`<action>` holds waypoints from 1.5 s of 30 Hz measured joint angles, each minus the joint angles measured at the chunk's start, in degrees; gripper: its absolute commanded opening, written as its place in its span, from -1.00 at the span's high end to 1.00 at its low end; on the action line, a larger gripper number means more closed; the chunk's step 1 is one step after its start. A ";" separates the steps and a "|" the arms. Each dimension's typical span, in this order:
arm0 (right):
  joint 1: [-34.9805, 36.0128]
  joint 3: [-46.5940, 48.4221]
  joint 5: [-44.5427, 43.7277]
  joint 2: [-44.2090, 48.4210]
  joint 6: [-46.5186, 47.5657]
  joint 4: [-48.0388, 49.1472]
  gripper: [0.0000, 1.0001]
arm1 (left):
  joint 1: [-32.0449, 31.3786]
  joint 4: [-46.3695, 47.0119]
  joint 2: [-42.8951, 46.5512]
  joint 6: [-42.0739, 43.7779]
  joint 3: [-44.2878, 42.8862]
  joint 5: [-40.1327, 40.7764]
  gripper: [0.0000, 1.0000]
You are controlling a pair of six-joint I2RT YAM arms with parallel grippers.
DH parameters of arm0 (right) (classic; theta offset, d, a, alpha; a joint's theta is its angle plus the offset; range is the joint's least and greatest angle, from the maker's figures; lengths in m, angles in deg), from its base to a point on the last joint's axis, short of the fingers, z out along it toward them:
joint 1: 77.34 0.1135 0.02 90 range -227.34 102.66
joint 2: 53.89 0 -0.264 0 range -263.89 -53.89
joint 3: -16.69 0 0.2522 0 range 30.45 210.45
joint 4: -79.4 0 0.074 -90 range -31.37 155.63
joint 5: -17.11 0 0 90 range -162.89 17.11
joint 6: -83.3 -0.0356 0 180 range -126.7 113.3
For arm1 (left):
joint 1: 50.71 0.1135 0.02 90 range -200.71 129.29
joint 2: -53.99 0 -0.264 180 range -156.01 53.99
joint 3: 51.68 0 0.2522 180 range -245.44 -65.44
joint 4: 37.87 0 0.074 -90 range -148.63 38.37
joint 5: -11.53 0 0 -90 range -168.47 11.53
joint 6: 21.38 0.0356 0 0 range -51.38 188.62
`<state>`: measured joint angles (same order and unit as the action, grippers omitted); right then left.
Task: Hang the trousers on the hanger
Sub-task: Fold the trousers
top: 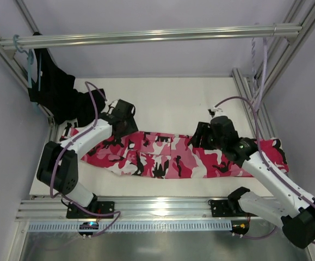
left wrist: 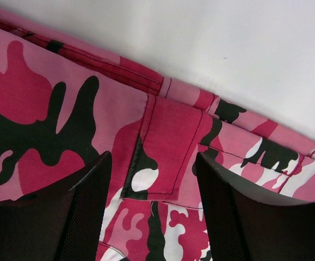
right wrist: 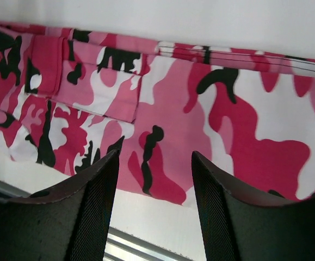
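The trousers [top: 168, 155], in pink, crimson, white and black camouflage, lie spread flat across the table from left to right. My left gripper [top: 123, 124] hovers over their left part, open, and in the left wrist view the gripper [left wrist: 153, 157] frames a pocket flap on the trousers [left wrist: 48, 109] with nothing between its fingers. My right gripper [top: 203, 136] stands over the right half, also open. In the right wrist view it [right wrist: 154, 155] hangs above the near edge of the trousers [right wrist: 173, 109]. I can make out the hanger only in the top external view.
A black garment [top: 59, 95] hangs on a teal-blue hanger [top: 26, 54] from the overhead rail [top: 146, 35] at the back left. Aluminium frame bars run along the table's front edge [top: 157, 209] and up the right side [top: 249, 98].
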<state>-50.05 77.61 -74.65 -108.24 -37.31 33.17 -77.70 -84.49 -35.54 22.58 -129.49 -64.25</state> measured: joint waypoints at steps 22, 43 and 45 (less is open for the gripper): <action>0.24 20.85 28.89 -37.70 28.33 9.68 -0.12 | -0.37 6.88 -7.39 6.64 3.54 -8.26 0.19; -2.67 33.31 38.07 -61.79 38.80 1.81 -0.07 | -0.57 6.36 -7.37 7.80 2.84 -5.88 0.74; -2.67 33.31 37.62 -61.86 39.32 1.77 -0.08 | -0.66 6.25 -7.37 7.78 2.71 -5.64 0.79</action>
<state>-52.71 110.92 -37.04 -170.09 2.01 34.94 -78.35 -78.24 -42.91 30.36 -126.78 -69.89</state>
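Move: The trousers' red panel lies about 6 cm below the left hand, 1 cm back and 2 cm to its right. For the open right hand, the top end of the seam lies some 9 cm ahead, 12 cm left and 14 cm below. That seam end is about 17 cm right of the left hand, level with it; the black garment lies some 15 cm ahead and 20 cm left of the left hand. Left sinks about 5 cm, pinching the red panel; open right swings down, left and forward towards the seam. ##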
